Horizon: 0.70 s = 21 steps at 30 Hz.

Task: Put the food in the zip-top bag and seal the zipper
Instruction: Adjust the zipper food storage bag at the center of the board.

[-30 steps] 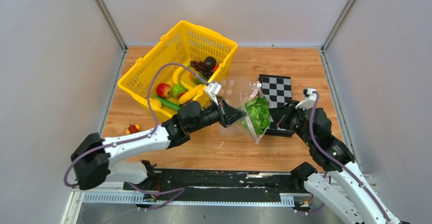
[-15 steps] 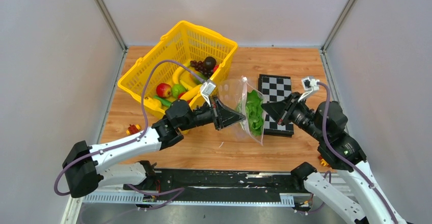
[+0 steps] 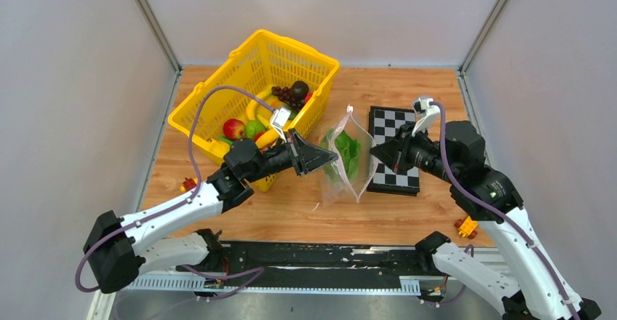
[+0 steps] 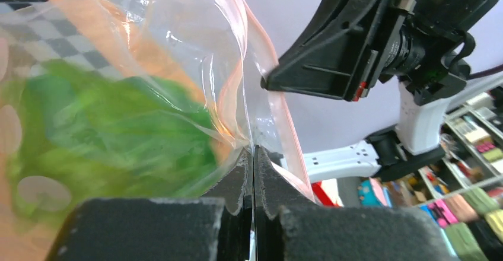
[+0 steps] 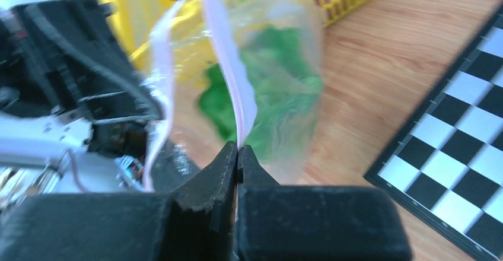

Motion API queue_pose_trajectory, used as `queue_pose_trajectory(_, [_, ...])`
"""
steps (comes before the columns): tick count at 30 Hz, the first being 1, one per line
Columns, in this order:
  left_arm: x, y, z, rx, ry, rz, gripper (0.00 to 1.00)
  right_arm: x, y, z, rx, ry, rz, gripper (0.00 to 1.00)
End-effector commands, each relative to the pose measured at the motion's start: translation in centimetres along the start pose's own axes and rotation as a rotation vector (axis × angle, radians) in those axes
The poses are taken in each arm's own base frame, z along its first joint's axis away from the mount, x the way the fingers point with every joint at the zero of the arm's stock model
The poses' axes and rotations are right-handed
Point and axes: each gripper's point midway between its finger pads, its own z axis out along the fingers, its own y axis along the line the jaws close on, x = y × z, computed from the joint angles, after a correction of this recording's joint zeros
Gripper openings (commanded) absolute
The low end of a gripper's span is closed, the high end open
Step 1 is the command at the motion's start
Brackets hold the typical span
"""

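The zip-top bag (image 3: 343, 161) hangs above the table between my two grippers, with green lettuce (image 3: 348, 153) inside it. My left gripper (image 3: 333, 158) is shut on the bag's left edge (image 4: 254, 149). My right gripper (image 3: 373, 150) is shut on the pink zipper strip (image 5: 228, 65) at the opposite edge (image 5: 238, 147). The mouth stands slightly apart between the two strips. The rest of the food lies in the yellow basket (image 3: 218, 94): a red apple (image 3: 233, 128), bananas (image 3: 266, 137) and purple grapes (image 3: 285, 94).
A chessboard (image 3: 399, 176) lies on the wooden table under my right gripper. Small red-yellow toy blocks sit at the left edge (image 3: 189, 185) and near the right arm (image 3: 466, 226). Grey walls close in three sides.
Both grippers have lifted the bag and carried it up and back. The right gripper rose off the chessboard, and the bag now hangs narrower and more upright.
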Motion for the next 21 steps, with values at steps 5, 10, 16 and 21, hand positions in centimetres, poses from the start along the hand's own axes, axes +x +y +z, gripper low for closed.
queue_pose_trajectory(5, [-1.9,-5.4,-0.2,0.224,0.007,-0.030,0.00,-3.5,0.3,-0.9,0.032,-0.114,-0.003,0.00])
queue_pose_trajectory(10, [-0.9,-2.9,-0.2,0.119,0.025,-0.016,0.37,-4.1,6.5,-2.1,-0.329,-0.175,-0.031,0.00])
queue_pose_trajectory(16, [0.0,2.4,-1.8,-0.176,0.061,0.072,0.83,-0.5,2.4,1.9,-0.154,-0.050,0.109,0.00])
queue_pose_trajectory(21, [-1.6,3.2,-3.1,-0.290,0.059,0.171,0.88,0.4,1.3,2.7,-0.143,-0.115,0.190,0.00])
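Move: Each hand already pinches one lip of the open bag. From the left hand the bag's middle, with the lettuce in it, hangs about 4 cm right, 2 cm ahead and 10 below; from the right hand about 5 cm left, 1 ahead, 10 below. The checkerboard lies some 11 cm right of the right hand, 5 ahead, 28 below; the yellow basket roughly 22 cm left of the left hand, 19 ahead, 22 below. Left fingers release the bag lip and sink about 4 cm; right, still pinching, rises, then drops, edging left. ##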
